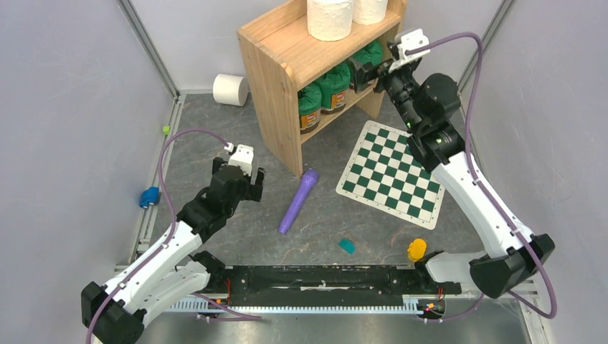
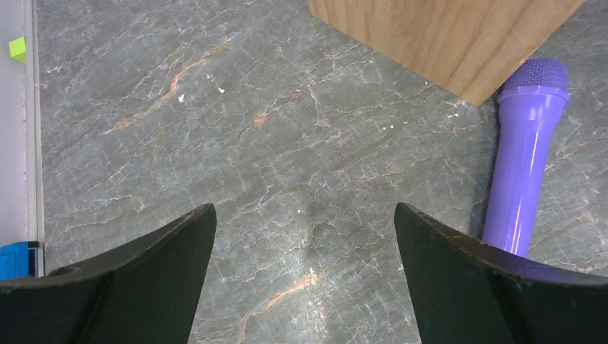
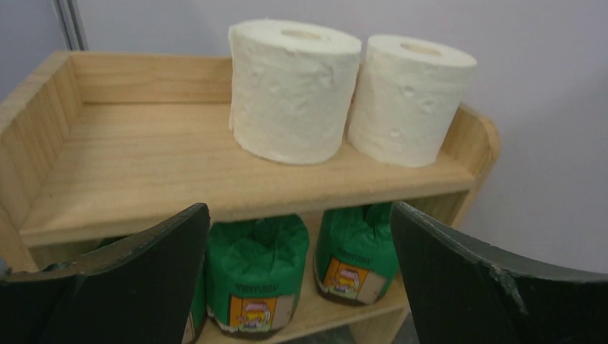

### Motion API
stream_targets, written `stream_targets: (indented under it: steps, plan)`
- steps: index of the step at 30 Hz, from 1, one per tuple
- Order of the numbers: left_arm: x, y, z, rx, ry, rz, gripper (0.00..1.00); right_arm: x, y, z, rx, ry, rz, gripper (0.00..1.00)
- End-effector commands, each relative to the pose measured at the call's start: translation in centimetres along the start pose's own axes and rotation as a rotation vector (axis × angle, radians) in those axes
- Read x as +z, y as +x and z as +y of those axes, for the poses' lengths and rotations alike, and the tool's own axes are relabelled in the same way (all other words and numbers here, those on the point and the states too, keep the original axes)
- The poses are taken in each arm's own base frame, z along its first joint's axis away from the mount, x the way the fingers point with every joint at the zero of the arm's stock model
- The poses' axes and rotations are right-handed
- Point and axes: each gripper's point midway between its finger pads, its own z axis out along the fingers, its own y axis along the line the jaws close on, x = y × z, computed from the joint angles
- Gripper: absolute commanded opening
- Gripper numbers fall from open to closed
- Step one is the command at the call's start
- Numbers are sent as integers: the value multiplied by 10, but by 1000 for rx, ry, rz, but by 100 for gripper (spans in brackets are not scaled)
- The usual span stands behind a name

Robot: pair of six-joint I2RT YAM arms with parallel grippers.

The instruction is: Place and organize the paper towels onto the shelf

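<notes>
Two white paper towels (image 1: 330, 18) (image 1: 371, 8) stand upright side by side on the top tier of the wooden shelf (image 1: 269, 86); the right wrist view shows them as a near roll (image 3: 294, 89) and a right one (image 3: 412, 99) on the shelf board (image 3: 143, 172). A third paper towel (image 1: 231, 89) lies on its side on the floor left of the shelf. My right gripper (image 1: 373, 69) is open in front of the shelf's lower tier, empty (image 3: 300, 215). Open and empty too, my left gripper (image 1: 247, 179) hangs over bare floor (image 2: 305, 215) left of the shelf.
Green canisters (image 1: 333, 86) (image 3: 258, 272) fill the lower tier. A purple toy microphone (image 1: 297, 201) (image 2: 527, 158) lies beside the shelf's corner. A green-and-white checkered board (image 1: 391, 172), a teal piece (image 1: 347, 246), a yellow piece (image 1: 416, 249), a blue object (image 1: 149, 196) and a small green cube (image 1: 165, 130) sit on the floor.
</notes>
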Motion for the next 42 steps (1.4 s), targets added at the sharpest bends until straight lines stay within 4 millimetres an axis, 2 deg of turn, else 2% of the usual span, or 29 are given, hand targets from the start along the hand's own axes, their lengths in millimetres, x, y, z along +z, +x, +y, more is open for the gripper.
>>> stream_targets:
  steps: [1, 2, 6, 11, 15, 18, 23, 28, 37, 40, 42]
  plan:
    - [-5, -15, -3, -44, 28, -56, 100, -34, 21, -11, 38, 73, 83, 98]
    - [-5, -17, -3, -49, 32, -59, 100, -44, 26, -12, 51, 84, 99, 98]
    - [-8, -23, -5, -98, 41, -74, 100, -83, 66, -10, 99, 120, 182, 98]
    - [-5, -34, -7, -221, 37, -83, 100, -120, 106, -4, 116, 121, 289, 98]
    - [3, -55, 12, -310, -74, -97, 100, -146, 132, -3, 61, 113, 352, 98]
    - [14, -79, 18, -389, -76, -112, 100, -162, 141, 0, 50, 94, 388, 98]
    - [49, -94, 56, -493, -171, -98, 100, -196, 153, -3, 18, 108, 372, 98]
    - [86, -110, 95, -515, -252, -113, 100, -211, 157, 1, 23, 90, 366, 98]
    - [191, -124, 146, -574, -184, -118, 100, -226, 186, -2, 19, 131, 467, 98]
    - [224, -126, 171, -613, -152, -153, 100, -228, 192, -4, 22, 145, 496, 98]
    - [244, -131, 176, -605, -97, -170, 100, -229, 197, -4, 30, 156, 516, 98]
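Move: The last paper towel roll lies on its side on the table, about 33 cm ahead of the left hand, 5 cm to its left and 11 cm lower. From that hand, the shelf's near-left foot is some 7 cm ahead and 18 cm right, and the purple microphone about 17 cm right and 2 cm back. From the right hand, the lying roll is roughly 22 cm ahead, 42 cm left and 46 cm below; the left roll standing on the shelf top is 14 cm ahead, 9 cm left, about level. The left hand heads open and empty for the lying paper towel roll, sweeping about 25 cm forward and 12 cm left, with a low hump of some 5 cm on the way; it swings counter-clockwise and dips its left side, each roughly 25 degrees. Meanwhile the open right hand backs away from the shelf, about 25 cm down, 12 cm back and 9 cm right, tipping its fingers downward. ##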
